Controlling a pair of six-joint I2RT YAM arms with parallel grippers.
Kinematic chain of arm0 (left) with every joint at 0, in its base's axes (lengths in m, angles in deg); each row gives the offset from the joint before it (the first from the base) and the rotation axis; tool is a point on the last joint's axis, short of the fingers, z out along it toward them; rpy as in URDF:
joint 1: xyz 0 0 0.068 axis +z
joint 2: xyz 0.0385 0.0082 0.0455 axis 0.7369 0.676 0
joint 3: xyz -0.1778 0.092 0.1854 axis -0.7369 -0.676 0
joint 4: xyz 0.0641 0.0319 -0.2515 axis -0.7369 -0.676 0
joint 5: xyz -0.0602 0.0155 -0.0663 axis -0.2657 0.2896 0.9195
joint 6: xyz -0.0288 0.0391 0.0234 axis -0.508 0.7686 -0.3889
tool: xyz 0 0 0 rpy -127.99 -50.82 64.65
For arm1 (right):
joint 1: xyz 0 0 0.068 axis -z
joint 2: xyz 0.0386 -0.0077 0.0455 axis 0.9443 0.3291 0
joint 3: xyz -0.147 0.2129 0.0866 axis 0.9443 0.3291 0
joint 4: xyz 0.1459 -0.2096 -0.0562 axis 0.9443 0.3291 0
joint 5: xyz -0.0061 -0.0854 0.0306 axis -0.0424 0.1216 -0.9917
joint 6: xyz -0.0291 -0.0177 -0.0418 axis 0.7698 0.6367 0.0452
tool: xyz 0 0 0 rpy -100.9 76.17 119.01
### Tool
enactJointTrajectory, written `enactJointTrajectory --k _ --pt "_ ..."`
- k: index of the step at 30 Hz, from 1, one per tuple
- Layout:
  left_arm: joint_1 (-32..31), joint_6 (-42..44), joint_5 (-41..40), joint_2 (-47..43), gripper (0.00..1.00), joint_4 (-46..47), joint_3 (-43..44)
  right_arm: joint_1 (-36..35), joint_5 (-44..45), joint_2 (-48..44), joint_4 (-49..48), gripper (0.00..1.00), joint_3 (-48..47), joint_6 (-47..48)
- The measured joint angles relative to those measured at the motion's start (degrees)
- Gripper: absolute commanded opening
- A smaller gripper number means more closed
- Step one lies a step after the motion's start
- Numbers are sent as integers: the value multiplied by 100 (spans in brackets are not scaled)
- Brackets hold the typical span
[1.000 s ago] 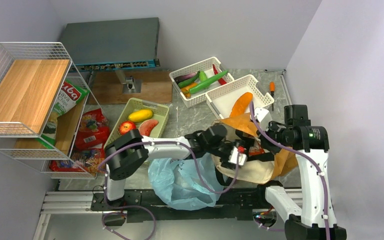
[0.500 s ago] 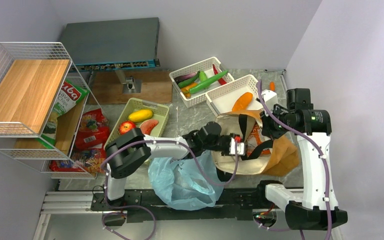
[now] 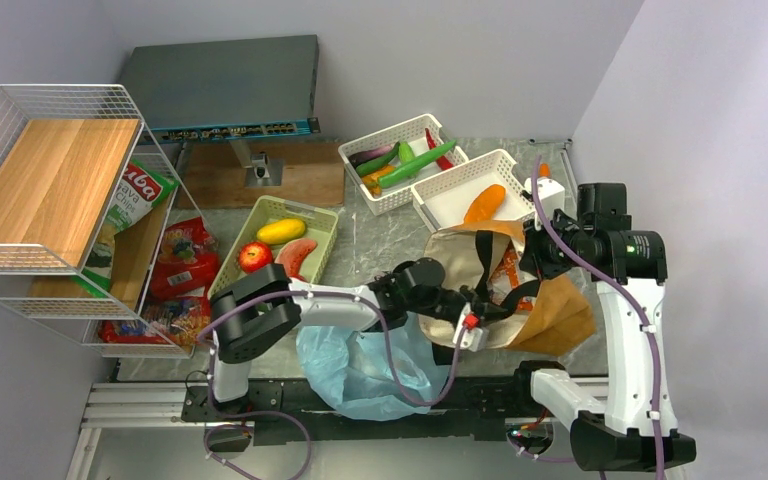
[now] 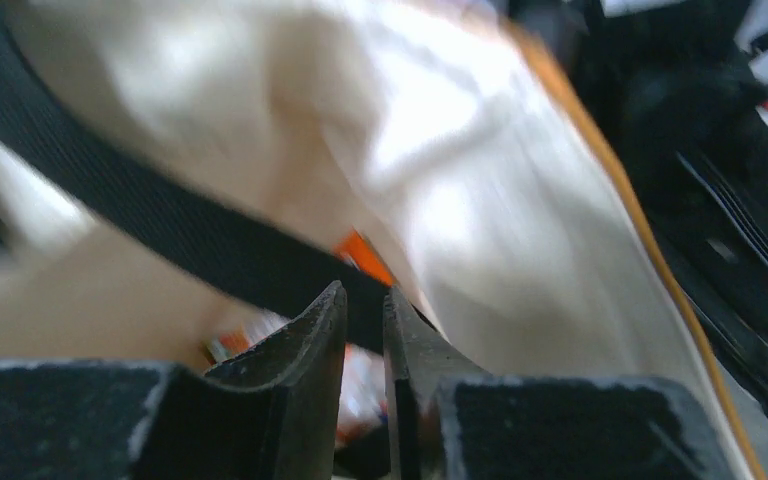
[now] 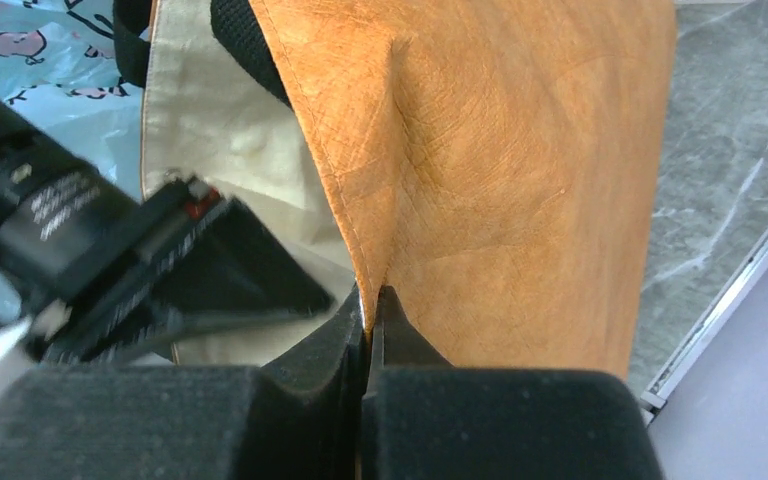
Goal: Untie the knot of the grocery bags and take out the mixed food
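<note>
The mustard-brown canvas tote (image 3: pixel 560 312) stands at the right with its mouth held apart. My right gripper (image 5: pixel 368 300) is shut on the tote's brown rim (image 5: pixel 480 170) and holds it up. My left gripper (image 4: pixel 364 295) reaches into the mouth (image 3: pixel 470 325); its jaws stand a narrow gap apart. A black strap (image 4: pixel 160 215) crosses just beyond the tips, against the cream lining (image 4: pixel 480 150). A red-orange snack pack (image 3: pixel 507 275) shows inside the tote. The light-blue plastic bag (image 3: pixel 360 365) lies crumpled under the left arm.
A green basket (image 3: pixel 322 222) holds a mango (image 3: pixel 281 231), apple (image 3: pixel 254 255) and watermelon slice (image 3: pixel 298 255). Two white baskets at the back hold a cucumber (image 3: pixel 415 165) and a carrot (image 3: pixel 483 203). A wire rack (image 3: pixel 50 180) with snack packs stands at the left.
The left gripper has risen a little and its jaws have narrowed. The right gripper has drawn the tote's rim up and toward the back.
</note>
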Motion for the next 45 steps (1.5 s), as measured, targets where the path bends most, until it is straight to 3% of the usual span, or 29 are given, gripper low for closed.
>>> enactJointTrajectory --k 2,6,7,10,14,21,29,38,41,45 --pt "-111 168 155 133 31 -28 494 0 -44 31 -4 0 28 -63" --pt "-284 507 79 649 62 57 1355 0 -94 76 2 0 28 -107" --pt "-308 533 -37 787 65 109 1443 0 -98 76 9 0 28 -105" --pt "-291 640 -393 1169 67 116 1478 0 -92 70 57 0 28 -79" --pt "-192 916 -726 1585 57 -254 1589 2 -57 72 160 0 28 -20" --pt "-170 1805 -1434 1967 85 -907 2109 0 11 94 350 0 85 138" --pt "-157 3121 -1825 2022 88 -1329 2162 0 -341 315 566 0 221 398" --pt "-155 4242 -1917 2199 89 -1810 2490 -317 -1165 654 984 0 -378 765" --pt "-164 4457 -2028 2194 99 -1928 2492 -452 -1482 737 1034 0 -466 730" --pt "-166 4640 -2164 1943 99 -2129 2223 -651 -1895 804 973 0 -546 385"
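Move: The orange candy packet inside the tote lies about 8 cm ahead of the left hand, 10 cm to its right and 12 cm below. A black strap crosses the way, some 4 cm ahead and 5 cm to the right, a little lower. The blue plastic bag spreads about 24 cm left and 8 cm back from that hand. From the right hand, which already pinches the tote's rim, the packet is roughly 3 cm ahead, 3 cm left and 18 cm down. Keeping its pinch on the tote's rim, the right hand eases back and down, then draws the rim about 7 cm left, rising as it tilts. The left hand first swings right and up, then goes forward and about 13 cm down into the tote towards the packet, rolling some 45 degrees about its finger line and opening from nearly closed to wide. ##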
